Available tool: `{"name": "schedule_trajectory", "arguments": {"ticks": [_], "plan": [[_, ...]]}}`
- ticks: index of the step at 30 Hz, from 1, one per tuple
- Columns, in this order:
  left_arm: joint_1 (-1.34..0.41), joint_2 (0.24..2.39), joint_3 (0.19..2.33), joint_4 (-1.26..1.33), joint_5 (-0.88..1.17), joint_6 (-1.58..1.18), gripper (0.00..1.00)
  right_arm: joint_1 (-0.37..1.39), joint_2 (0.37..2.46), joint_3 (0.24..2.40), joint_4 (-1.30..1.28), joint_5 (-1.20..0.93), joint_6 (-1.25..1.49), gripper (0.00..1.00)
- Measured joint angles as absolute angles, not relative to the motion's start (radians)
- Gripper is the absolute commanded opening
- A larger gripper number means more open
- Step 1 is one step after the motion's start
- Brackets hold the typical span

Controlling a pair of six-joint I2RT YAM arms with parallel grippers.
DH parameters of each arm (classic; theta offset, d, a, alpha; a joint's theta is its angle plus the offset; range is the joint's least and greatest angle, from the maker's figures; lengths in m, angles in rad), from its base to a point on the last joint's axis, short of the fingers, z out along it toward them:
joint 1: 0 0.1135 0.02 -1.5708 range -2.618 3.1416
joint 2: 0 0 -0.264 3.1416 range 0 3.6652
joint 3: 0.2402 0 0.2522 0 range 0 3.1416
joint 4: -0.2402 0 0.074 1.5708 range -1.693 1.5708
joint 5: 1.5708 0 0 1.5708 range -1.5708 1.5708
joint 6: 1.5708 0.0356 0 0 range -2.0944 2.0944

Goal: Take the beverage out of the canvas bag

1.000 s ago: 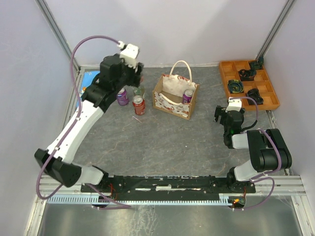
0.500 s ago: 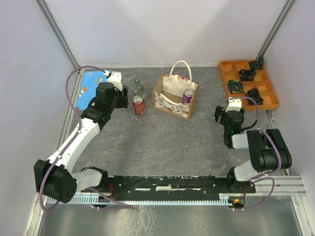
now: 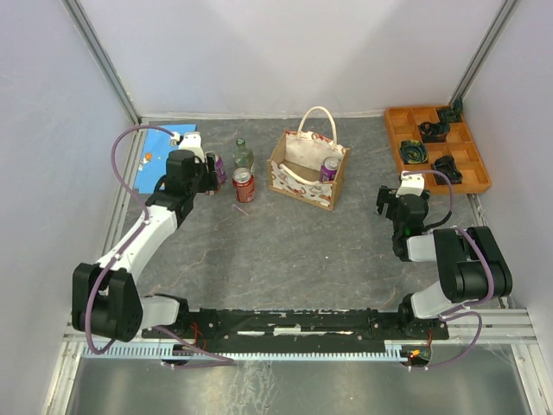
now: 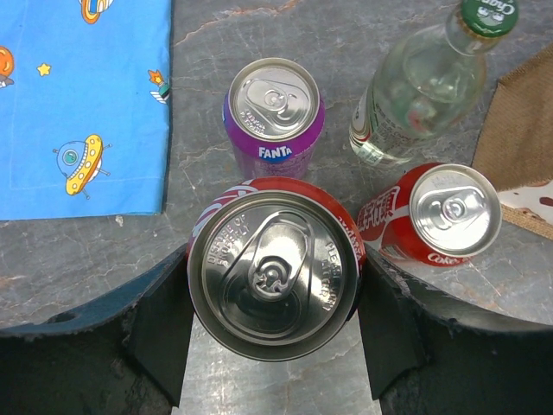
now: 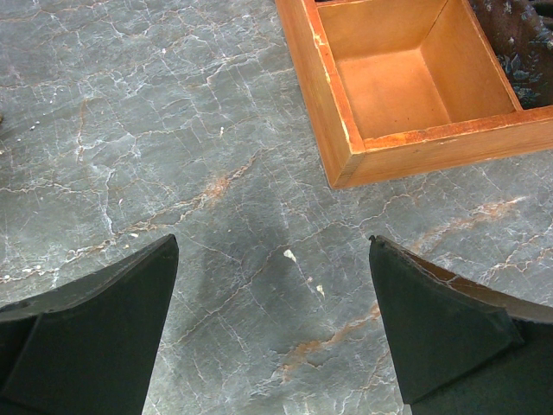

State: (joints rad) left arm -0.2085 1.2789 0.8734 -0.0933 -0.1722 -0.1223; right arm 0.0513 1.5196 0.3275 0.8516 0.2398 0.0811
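Observation:
The canvas bag (image 3: 304, 173) stands upright at the back middle, and a purple can (image 3: 329, 168) shows inside its right end. The bag's edge also shows in the left wrist view (image 4: 523, 138). My left gripper (image 3: 204, 171) is above the table at the back left, shut on a red can (image 4: 274, 272) seen from above between its fingers. Just beyond it stand a purple Fanta can (image 4: 274, 104), a red Coke can (image 4: 445, 212) and a clear glass bottle (image 4: 423, 86). My right gripper (image 3: 399, 206) is open and empty over bare table (image 5: 272, 259).
An orange compartment tray (image 3: 436, 147) holding dark objects sits at the back right; its corner is just beyond the right gripper (image 5: 346, 130). A blue printed cloth (image 3: 160, 143) lies at the back left, near the left gripper (image 4: 78, 95). Walls enclose the table.
My left arm has come down and to the left from high above the cans to a lower height beside the purple Fanta can. The right arm has not moved.

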Motion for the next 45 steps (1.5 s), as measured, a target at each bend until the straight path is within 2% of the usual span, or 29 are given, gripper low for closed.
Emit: {"name": "schedule_trajectory", "arguments": {"ticks": [7, 16, 21, 24, 25, 26, 28, 33, 45], "plan": [[-0.203, 1.354, 0.850, -0.035, -0.154, -0.138, 0.10, 0.051, 1.520, 0.327, 0.852, 0.240, 0.081, 0.99], [-0.203, 1.420, 0.812, 0.020, -0.153, -0.157, 0.24, 0.051, 1.520, 0.327, 0.852, 0.240, 0.081, 0.99], [-0.203, 1.460, 0.812, 0.046, -0.153, -0.159, 0.46, 0.051, 1.520, 0.327, 0.852, 0.240, 0.081, 0.99], [-0.203, 1.483, 0.812, 0.056, -0.152, -0.159, 0.66, 0.051, 1.520, 0.327, 0.852, 0.240, 0.081, 0.99], [-0.203, 1.488, 0.812, 0.059, -0.153, -0.159, 0.77, 0.051, 1.520, 0.327, 0.852, 0.240, 0.081, 0.99], [-0.203, 1.491, 0.812, 0.065, -0.154, -0.160, 0.84, 0.051, 1.520, 0.327, 0.852, 0.240, 0.081, 0.99], [-0.203, 1.496, 0.812, 0.076, -0.154, -0.160, 0.92, 0.051, 1.520, 0.327, 0.852, 0.240, 0.081, 0.99], [-0.203, 1.497, 0.814, 0.114, -0.155, -0.161, 0.96, 0.051, 1.520, 0.327, 0.852, 0.240, 0.081, 0.99], [-0.203, 1.423, 0.920, 0.070, -0.141, -0.159, 0.97, 0.051, 1.520, 0.327, 0.852, 0.240, 0.081, 0.99]]}}
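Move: Just below the left hand, which holds the red can, is the bare spot it will stand on: about 2 cm ahead, 1 cm right and 17 cm down. The purple can stands some 9 cm ahead and 1 cm right, the other red can about 3 cm ahead and 9 cm right, and the glass bottle some 11 cm ahead and 9 cm right. From the right hand the spot lies roughly 53 cm left, 3 cm ahead and 5 cm down. Lowering the held red can about 8 cm, nearly straight down, with the fingers tipping slightly downward, the left hand brings it to the table on the near side of the purple can and left of the other red can. There the fingers open wide and let go, and the hand draws up about 6 cm while easing some 2 cm forward, the fingers tipping back up. ##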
